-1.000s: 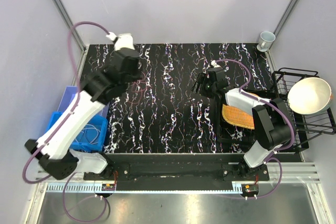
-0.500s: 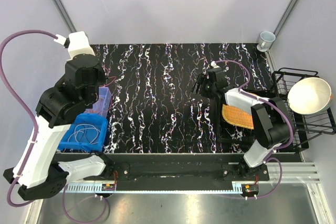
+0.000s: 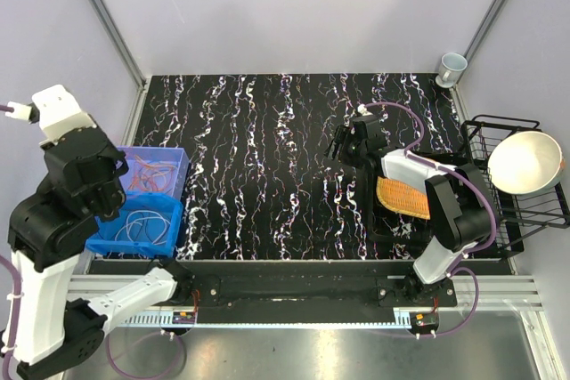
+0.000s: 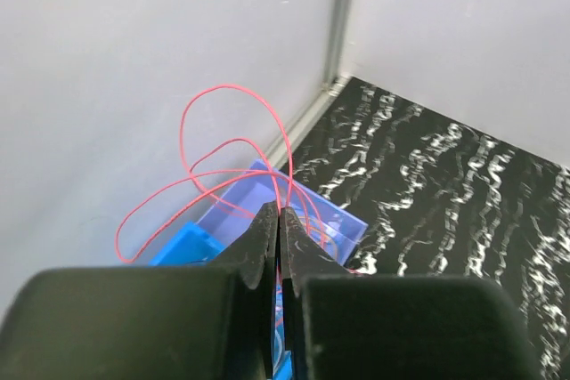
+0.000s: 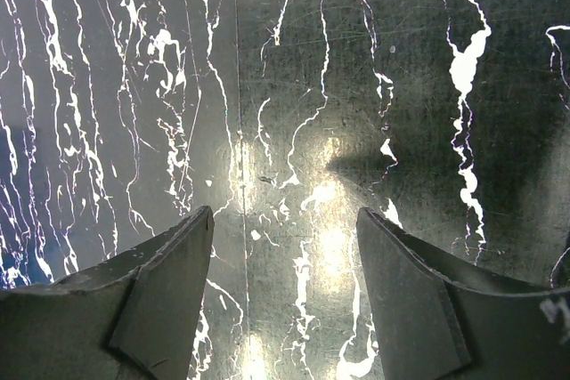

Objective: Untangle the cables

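Observation:
In the left wrist view my left gripper (image 4: 278,213) is shut on a thin red cable (image 4: 233,87). The cable rises from the fingertips in loose loops in front of the grey wall. Below it stand a translucent blue bin (image 4: 337,220) and a darker blue bin (image 4: 183,242). From above, the left wrist (image 3: 78,162) hides its own fingers. Orange and red cables (image 3: 147,175) lie in the translucent bin (image 3: 156,149), and pale cables (image 3: 142,227) lie in the darker bin (image 3: 175,220). My right gripper (image 3: 338,144) (image 5: 285,220) hangs open over bare marbled table, holding nothing.
An orange ribbed mat (image 3: 403,195) lies under the right arm. A black wire rack (image 3: 525,211) at the right edge holds a cream bowl (image 3: 524,161). A small cup (image 3: 451,66) stands at the back right corner. Grey walls close in the left, back and right.
My left arm has swung from the table's back left out to the left over the blue bins, with the red cable in its jaws. The right arm has not moved.

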`<state>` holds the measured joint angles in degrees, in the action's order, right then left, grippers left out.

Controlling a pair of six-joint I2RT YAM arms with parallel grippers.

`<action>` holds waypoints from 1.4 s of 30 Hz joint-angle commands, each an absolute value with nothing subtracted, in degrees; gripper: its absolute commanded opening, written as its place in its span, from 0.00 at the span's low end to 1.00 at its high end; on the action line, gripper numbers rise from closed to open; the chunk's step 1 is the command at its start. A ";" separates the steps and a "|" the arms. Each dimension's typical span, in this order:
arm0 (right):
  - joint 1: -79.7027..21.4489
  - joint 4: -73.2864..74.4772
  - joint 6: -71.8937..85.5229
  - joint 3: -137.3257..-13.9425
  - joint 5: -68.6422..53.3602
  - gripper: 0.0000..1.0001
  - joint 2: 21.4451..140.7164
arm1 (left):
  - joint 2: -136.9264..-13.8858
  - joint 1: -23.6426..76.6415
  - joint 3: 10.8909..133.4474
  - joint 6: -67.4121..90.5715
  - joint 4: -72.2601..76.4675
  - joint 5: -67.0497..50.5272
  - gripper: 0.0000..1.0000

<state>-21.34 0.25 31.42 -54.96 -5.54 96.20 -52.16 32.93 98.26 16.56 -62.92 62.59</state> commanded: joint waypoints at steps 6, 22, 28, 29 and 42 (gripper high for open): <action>-21.01 -1.14 31.82 -56.69 -6.15 0.71 96.42 | -47.73 32.43 95.45 24.33 -72.85 70.22 0.00; -20.92 -1.14 31.64 -56.34 -6.33 0.71 95.27 | -40.34 32.34 81.30 28.30 -72.95 68.73 0.00; -20.83 -1.05 31.55 -56.25 -6.24 0.71 94.83 | -43.15 32.34 80.43 26.81 -71.02 70.05 0.00; -20.83 -1.05 31.55 -56.25 -6.24 0.71 94.66 | -43.50 32.34 80.16 26.72 -70.49 70.14 0.00; -20.48 -1.05 31.73 -55.99 -6.59 0.71 94.13 | -45.44 17.52 68.82 31.38 -68.91 57.76 0.00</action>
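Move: The left hand is high up, with the red cable already in its shut fingers. The blue bin it is being taken to lies about 42 cm below, some 5 cm to the left and 2 cm back. The white cable inside that bin is roughly 2 cm back and 2 cm left of the hand, and the purple bin is about 13 cm ahead and 3 cm left, both also far below. From the idle right hand the blue bin is some 49 cm left and 21 cm back, slightly lower. The left arm brings the bunched red cable down about 14 cm towards the blue bin, first drawing back and a little left as it sinks, then easing forward a few centimetres and finishing with a quicker, nearly straight descent. The fingers stay shut on the cable throughout, while the wrist tips them down some 20 degrees and swings them slightly counter-clockwise, so that the looped cable comes over the bin, still well above it. ##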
